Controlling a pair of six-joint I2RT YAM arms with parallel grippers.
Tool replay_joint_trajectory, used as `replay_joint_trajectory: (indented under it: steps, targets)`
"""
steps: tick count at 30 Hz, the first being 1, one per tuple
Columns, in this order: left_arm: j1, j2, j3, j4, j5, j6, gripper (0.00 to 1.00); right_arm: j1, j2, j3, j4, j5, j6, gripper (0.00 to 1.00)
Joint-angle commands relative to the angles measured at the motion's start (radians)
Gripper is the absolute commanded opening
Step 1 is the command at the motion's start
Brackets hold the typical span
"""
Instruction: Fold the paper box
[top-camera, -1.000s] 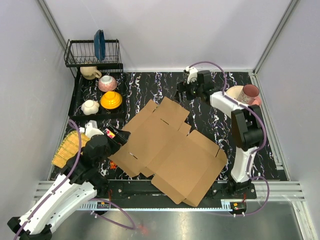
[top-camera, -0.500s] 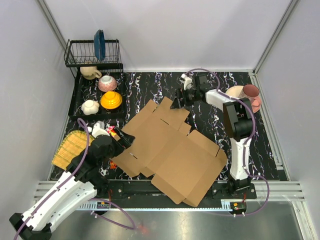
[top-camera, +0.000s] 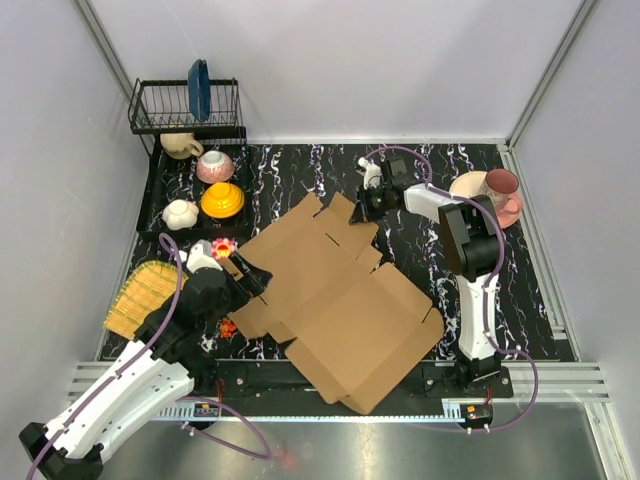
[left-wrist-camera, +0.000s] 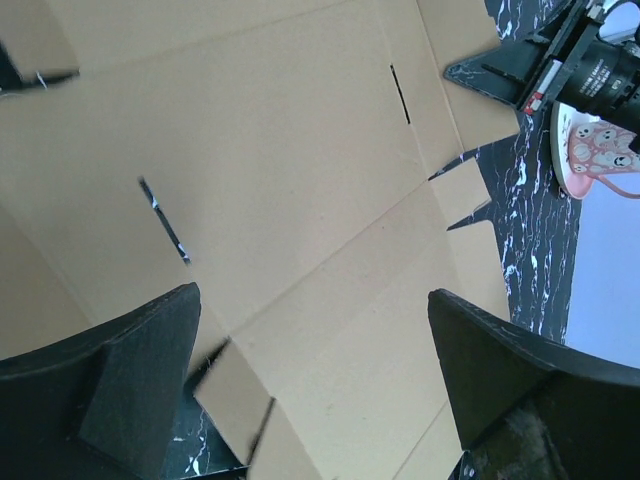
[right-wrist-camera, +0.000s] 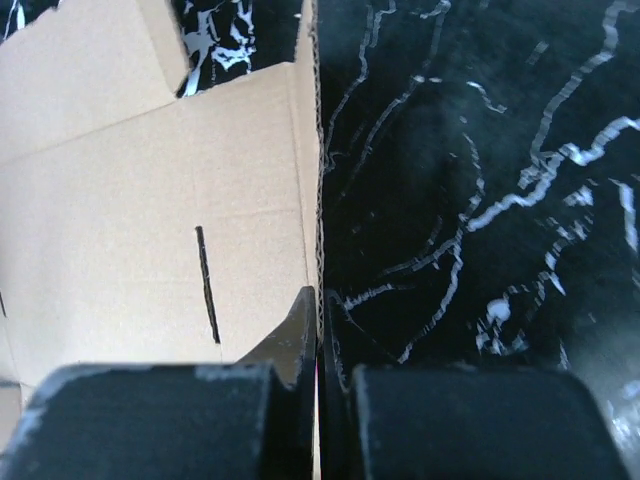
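Observation:
The paper box (top-camera: 340, 290) is a flat brown cardboard sheet with flaps and slits, lying unfolded across the black marbled table. My right gripper (top-camera: 368, 208) is at its far corner, shut on the flap's edge. In the right wrist view the corrugated edge of the paper box (right-wrist-camera: 150, 200) runs straight into the closed right gripper (right-wrist-camera: 320, 300). My left gripper (top-camera: 245, 280) hovers over the sheet's left side. In the left wrist view the left gripper (left-wrist-camera: 315, 300) stands wide open above the paper box (left-wrist-camera: 330, 230), holding nothing.
A dish rack (top-camera: 185, 105) with a blue plate (top-camera: 199, 88) stands at the back left, with a pink bowl (top-camera: 214, 165), a yellow bowl (top-camera: 221, 200) and a white pot (top-camera: 181, 213) below it. A pink mug (top-camera: 497, 187) sits at the back right. A yellow mat (top-camera: 140, 295) lies at the left.
My right gripper came down to the far flap and shut on its edge. The sheet shifted and turned slightly to the left. My left arm stayed over the sheet's left side.

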Motion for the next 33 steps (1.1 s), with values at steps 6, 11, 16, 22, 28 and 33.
replay_joint_trajectory:
  steps: [6, 11, 16, 22, 28, 33]
  targets:
    - [0.006, 0.090, 0.209, 0.071, -0.118, 0.149, 0.99, -0.047, -0.367, -0.197, 0.067, 0.375, 0.215, 0.00]
    - [0.006, 0.159, 0.235, 0.129, -0.141, 0.176, 0.99, -0.047, -0.528, -0.355, 0.027, 0.481, 0.259, 0.00]
    - [0.006, 0.224, 0.240, 0.178, -0.132, 0.179, 0.99, -0.047, -0.712, -0.526, 0.010, 0.516, 0.280, 0.00]
    - [0.009, 0.304, 0.260, 0.212, -0.147, 0.199, 0.99, -0.050, -0.930, -0.608, -0.057, 0.585, 0.357, 0.00]
    - [0.038, 0.432, 0.301, 0.182, -0.180, 0.232, 0.99, -0.048, -1.039, -0.666, -0.099, 0.722, 0.529, 0.00]
    - [0.110, 0.569, 0.327, 0.184, -0.080, 0.234, 0.99, -0.048, -1.124, -0.758, -0.051, 0.725, 0.604, 0.00]
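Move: The box's far right flap is already pinched in the right hand. The plate it is carried towards lies some 26 cm to that hand's right and 3 cm ahead, the mug about 31 cm right and level with it, and the box's middle roughly 22 cm back and 6 cm left, all just below. The box's left flap is about 4 cm left of the left hand, 3 cm back and 13 cm below; the pink flower lies 9 cm left, 12 cm ahead and equally low. The pinched box flap is lifted, swept right by about 15 cm and drawn back 12 cm towards the near side of the plate, ending some 14 cm higher, while the right hand turns about 50 degrees clockwise and keeps its grip. The left hand, open and empty, hops up, then goes forward and sinks partway, tilting slightly. ##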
